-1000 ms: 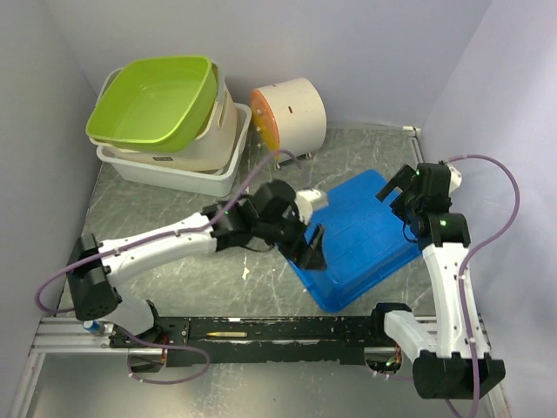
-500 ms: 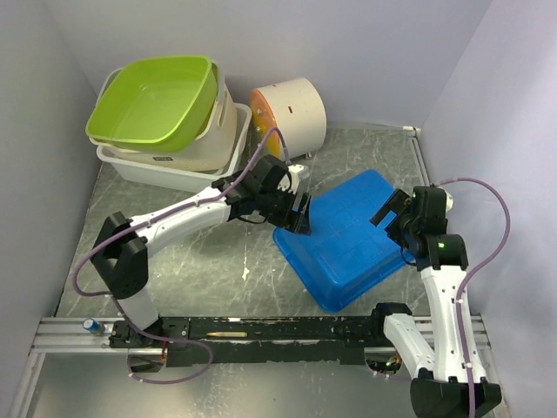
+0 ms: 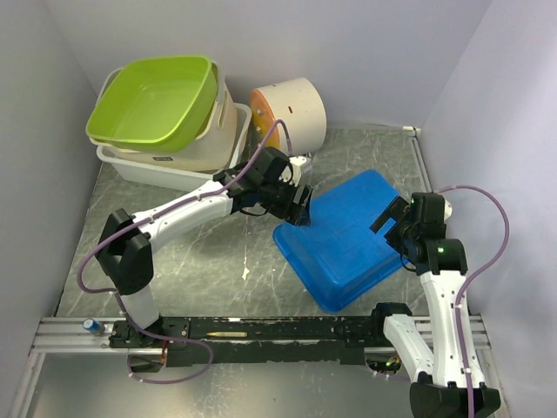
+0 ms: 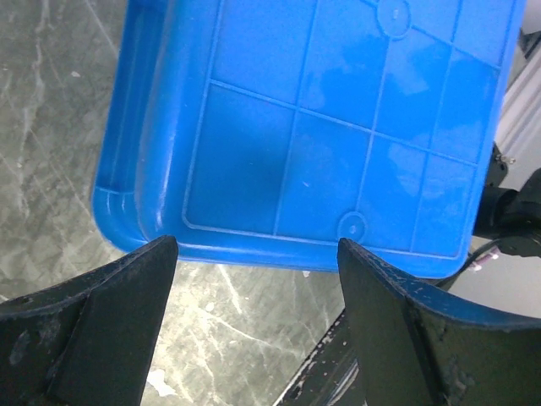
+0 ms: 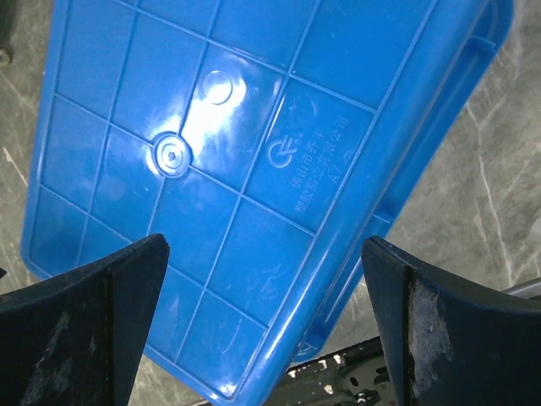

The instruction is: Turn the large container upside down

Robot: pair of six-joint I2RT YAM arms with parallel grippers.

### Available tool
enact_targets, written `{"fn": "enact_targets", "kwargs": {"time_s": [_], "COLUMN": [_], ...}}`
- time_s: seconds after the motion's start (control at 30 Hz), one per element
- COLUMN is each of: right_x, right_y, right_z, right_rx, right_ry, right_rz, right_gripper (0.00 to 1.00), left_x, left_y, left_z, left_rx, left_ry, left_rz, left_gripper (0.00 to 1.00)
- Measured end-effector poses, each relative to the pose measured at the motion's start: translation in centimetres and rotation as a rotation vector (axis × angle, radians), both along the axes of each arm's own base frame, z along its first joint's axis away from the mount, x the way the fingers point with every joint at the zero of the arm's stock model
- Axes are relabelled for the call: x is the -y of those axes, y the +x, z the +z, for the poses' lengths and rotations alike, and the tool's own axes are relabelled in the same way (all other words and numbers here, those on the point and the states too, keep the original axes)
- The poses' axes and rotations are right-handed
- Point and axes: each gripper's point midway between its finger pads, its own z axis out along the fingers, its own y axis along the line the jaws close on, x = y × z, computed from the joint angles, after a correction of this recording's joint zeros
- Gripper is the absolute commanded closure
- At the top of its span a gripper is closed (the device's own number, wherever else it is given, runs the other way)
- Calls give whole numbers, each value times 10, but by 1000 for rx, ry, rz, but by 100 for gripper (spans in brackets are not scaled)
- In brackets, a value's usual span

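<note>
The large blue container [image 3: 348, 239] lies upside down on the grey table, its ribbed bottom facing up. It fills the left wrist view [image 4: 330, 127] and the right wrist view [image 5: 245, 169]. My left gripper [image 3: 298, 207] is open and empty, hovering at the container's left corner, not touching it. My right gripper [image 3: 393, 218] is open and empty above the container's right edge. In both wrist views the black jaws stand wide apart with only the container and table between them.
A green tub [image 3: 157, 100] is stacked in cream and white tubs [image 3: 187, 165] at the back left. A cream and orange cylinder [image 3: 287, 111] lies at the back centre. Walls close in on the left, right and back. A black rail [image 3: 261, 329] runs along the near edge.
My left gripper has come down and pulled back to the container's left corner. My right arm has dropped and drawn toward the near side. The container has settled flat.
</note>
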Motion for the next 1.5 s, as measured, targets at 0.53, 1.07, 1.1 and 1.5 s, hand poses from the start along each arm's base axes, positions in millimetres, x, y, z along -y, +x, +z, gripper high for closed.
{"fn": "enact_targets", "kwargs": {"time_s": [0.53,1.07,1.1,1.5], "right_x": [0,-13,-14,16], "right_y": [-10,-16,-13,74], "right_z": [-15,-47,-48,-50], "right_rx": [-35,-73,-66,-47], "right_ry": [10,85,91,-4], "right_rz": [-21,-5,1,-16], "right_gripper": [0,0,0,0], "left_x": [-4,7,7,12], "left_y": [18,22,21,0], "left_z": [-12,-43,-42,-51], "left_rx": [106,24,15,-89], "left_ry": [61,91,83,-34], "left_rz": [-14,-92,-100,-117], "left_gripper": [11,13,13,14]}}
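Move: The upturned blue container's middle lies about 13 cm to the left hand's right, level with it fore and aft and some 12 cm below. From the right hand it is about 4 cm ahead, 9 cm to the left and 12 cm below. The cream drum stands roughly 30 cm ahead of the left hand and 3 cm to its left; the white tub is some 25 cm ahead and 37 cm left of that hand, both roughly 10 cm lower. Both open grippers come down onto opposite long sides of the blue container and work it round. The right sinks about 5 cm, easing slightly back, then sweeps roughly 9 cm forward and a little right, its right finger bearing on the near-right wall; the left goes some 3 cm forward while sinking 5 cm, then draws back as far, its forward finger against the wall by the left corner. ##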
